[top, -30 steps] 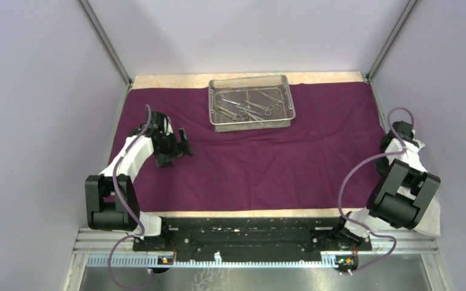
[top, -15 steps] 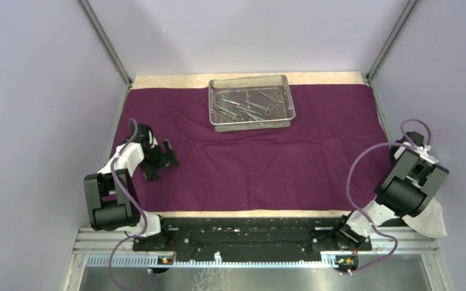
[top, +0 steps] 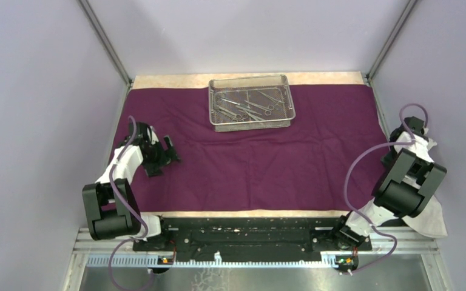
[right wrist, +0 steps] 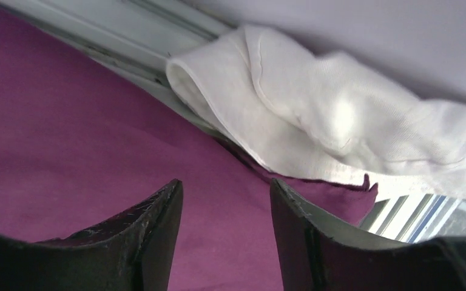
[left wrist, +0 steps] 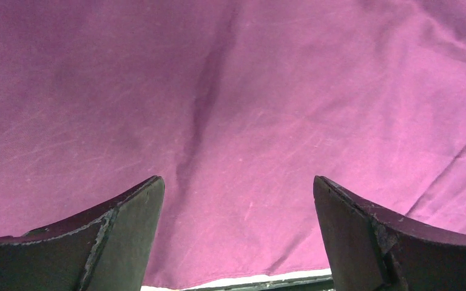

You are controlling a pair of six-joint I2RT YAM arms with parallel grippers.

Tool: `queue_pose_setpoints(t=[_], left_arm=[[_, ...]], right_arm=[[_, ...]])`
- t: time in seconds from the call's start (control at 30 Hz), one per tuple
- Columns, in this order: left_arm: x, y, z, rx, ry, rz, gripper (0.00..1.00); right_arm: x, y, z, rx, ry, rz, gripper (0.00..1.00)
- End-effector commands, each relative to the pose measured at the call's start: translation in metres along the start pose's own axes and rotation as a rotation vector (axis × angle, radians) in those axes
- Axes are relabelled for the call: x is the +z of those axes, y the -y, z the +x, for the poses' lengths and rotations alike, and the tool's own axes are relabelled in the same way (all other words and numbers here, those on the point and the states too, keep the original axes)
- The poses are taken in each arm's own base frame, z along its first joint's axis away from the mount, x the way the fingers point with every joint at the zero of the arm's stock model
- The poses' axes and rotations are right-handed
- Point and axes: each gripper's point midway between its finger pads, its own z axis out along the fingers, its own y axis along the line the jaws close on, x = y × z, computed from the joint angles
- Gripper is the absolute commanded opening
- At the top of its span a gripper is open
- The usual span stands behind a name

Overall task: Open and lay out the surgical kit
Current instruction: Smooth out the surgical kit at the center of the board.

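Note:
The dark purple cloth wrap [top: 267,163] lies spread flat over the table. At its far middle stands the silver wire-mesh tray [top: 211,106] with several steel instruments [top: 249,108] lying inside it. My left gripper [top: 171,150] hovers over the cloth's left part, well short of the tray. In the left wrist view it [left wrist: 236,179] is wide open over bare purple cloth [left wrist: 230,91]. My right gripper [right wrist: 226,185] is open with nothing between its fingers, above the cloth's right edge [right wrist: 97,133]. In the top view the right arm [top: 408,185] hides its fingers.
A white cloth [right wrist: 340,121] lies bunched against the right wall, just beyond the purple cloth's edge; in the top view the white cloth [top: 431,215] trails toward the near right corner. Lilac walls enclose the table. The arms' black base rail [top: 249,233] runs along the near edge.
My left gripper has drawn back toward the near left. The right arm swung toward the near right, then a little away again; the white cloth now lies along the right edge.

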Motion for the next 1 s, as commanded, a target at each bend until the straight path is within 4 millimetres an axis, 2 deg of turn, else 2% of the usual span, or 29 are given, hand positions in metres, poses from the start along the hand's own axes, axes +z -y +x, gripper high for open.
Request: queue_pose_setpoints(t=[0.0,0.2,0.37,0.5,0.63,0.73,0.83,0.97], left_arm=[[-0.012,0.025,-0.011,0.037,0.054,0.097,0.99],[-0.018,0.037,-0.014,0.062,0.063,0.119,0.99],[-0.021,0.041,-0.013,0.068,0.071,0.129,0.99],[-0.018,0.045,-0.013,0.072,0.059,0.143,0.99],[-0.008,0.043,-0.017,0.058,0.051,0.138,0.99],[0.005,0.038,-0.015,0.024,0.031,0.131,0.99],[0.018,0.017,-0.014,-0.041,0.021,0.067,0.99],[0.022,-0.018,-0.009,-0.159,0.006,-0.020,0.99]], right_arm=[[-0.013,-0.006,-0.037,0.068,0.077,-0.024,0.56],[-0.007,-0.018,-0.035,0.010,0.054,-0.037,0.56],[-0.013,-0.041,-0.015,-0.055,0.058,-0.133,0.57],[-0.010,-0.051,0.001,-0.083,0.030,-0.143,0.65],[0.001,-0.039,0.008,-0.070,0.013,-0.088,0.76],[0.010,-0.030,0.016,-0.027,-0.020,-0.092,0.77],[0.022,-0.018,0.026,-0.008,-0.046,-0.069,0.77],[0.037,0.003,0.035,0.046,-0.085,-0.017,0.78]])
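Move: Beneath the open left hand, a shallow crease in the purple surgical kit cloth lies about 3 cm ahead, 1 cm left and 4 cm down. The cloth's near edge is roughly 16 cm back, and the instrument tray about 28 cm ahead and 33 cm right. For the right hand, the cloth's right edge is some 4 cm to its right and 4 cm below, level fore and aft; the white hat lies about 7 cm back and 12 cm right. Swinging forward about 3 cm with a small rise, the right hand then comes left and sinks nearly 5 cm from its peak onto the cloth inside its right edge, fingers spreading wider, before edging back and rightward. The left hand, fingers still wide, shifts right some 2.5 cm while lifting, then dips to the cloth, easing forward and back leftward. ##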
